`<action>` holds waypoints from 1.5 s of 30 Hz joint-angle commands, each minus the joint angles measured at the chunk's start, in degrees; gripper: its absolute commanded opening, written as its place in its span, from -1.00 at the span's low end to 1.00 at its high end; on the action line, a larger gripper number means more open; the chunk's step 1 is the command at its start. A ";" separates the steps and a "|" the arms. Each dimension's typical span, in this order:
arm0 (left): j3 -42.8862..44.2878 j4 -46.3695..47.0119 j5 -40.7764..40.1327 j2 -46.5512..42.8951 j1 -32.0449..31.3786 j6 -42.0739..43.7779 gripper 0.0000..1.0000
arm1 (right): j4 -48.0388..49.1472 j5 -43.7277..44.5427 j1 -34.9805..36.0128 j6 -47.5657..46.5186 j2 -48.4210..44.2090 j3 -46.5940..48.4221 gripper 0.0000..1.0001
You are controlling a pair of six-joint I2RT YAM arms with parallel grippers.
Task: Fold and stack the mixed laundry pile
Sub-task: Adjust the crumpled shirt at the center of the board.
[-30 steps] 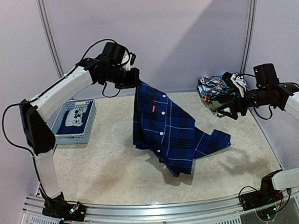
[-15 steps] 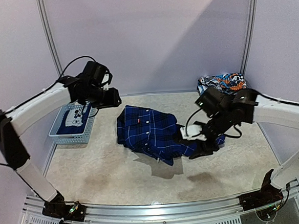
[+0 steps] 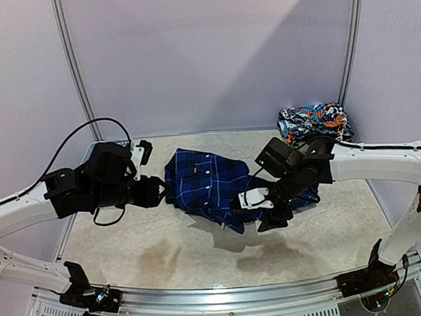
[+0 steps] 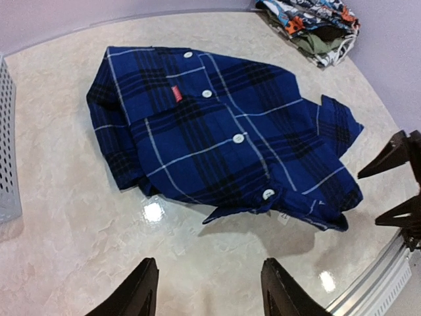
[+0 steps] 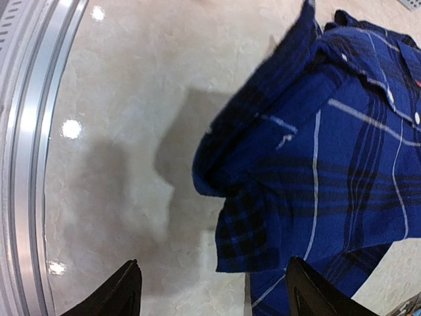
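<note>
The blue-and-black plaid shirt (image 3: 211, 183) lies crumpled on the table's middle, button side up (image 4: 223, 138). My left gripper (image 3: 157, 190) hovers well above the table just left of it, open, with bare table between its fingers (image 4: 209, 273). My right gripper (image 3: 266, 215) is over the shirt's near right corner, open. A folded plaid flap (image 5: 263, 230) lies under its jaws without touching either finger. More of the laundry pile, a bundle of colourful printed garments (image 3: 313, 122), sits at the back right corner (image 4: 316, 26).
The pale slotted basket's wall (image 4: 5, 151) shows at the left edge of the left wrist view; my left arm hides it from above. The table's metal front rail (image 5: 33, 131) runs close to the right gripper. Purple walls close in the back and sides.
The left gripper let go of the hanging plaid shirt, which dropped into a heap on the table. That arm then came down beside it. The right arm swung from the back-right bundle to the shirt's front corner.
</note>
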 commanded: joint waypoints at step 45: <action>-1.59 -1.21 -17.49 -10.57 -0.90 8.93 0.18 | 12.09 -22.78 -51.55 57.10 1.02 20.02 -1.00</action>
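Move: The shirt's near corner sticks up off the board about 7 cm to the open right hand's left, level with it fore and aft and about 2 cm lower. The shirt's middle lies some 18 cm ahead and 9 cm left; the folded clothes pile stands about 41 cm ahead and 24 cm right. From the left hand, that corner is roughly 27 cm right, 4 cm back and 12 cm below. The right hand slides about 7 cm left to the shirt's near corner, shuts its fingers on the cloth and lifts it nearly straight up by some 30 cm, then swings it fast forward and right, each by over 20 cm, towards the side of the clothes pile, sinking a little at the end while the wrist turns clockwise about 50 degrees and the fingers swing up from pointing down. Meanwhile the empty left hand, staying open, draws off about 10 cm to its left and rises some 7 cm, tipping its fingers up, clear of the shirt. ##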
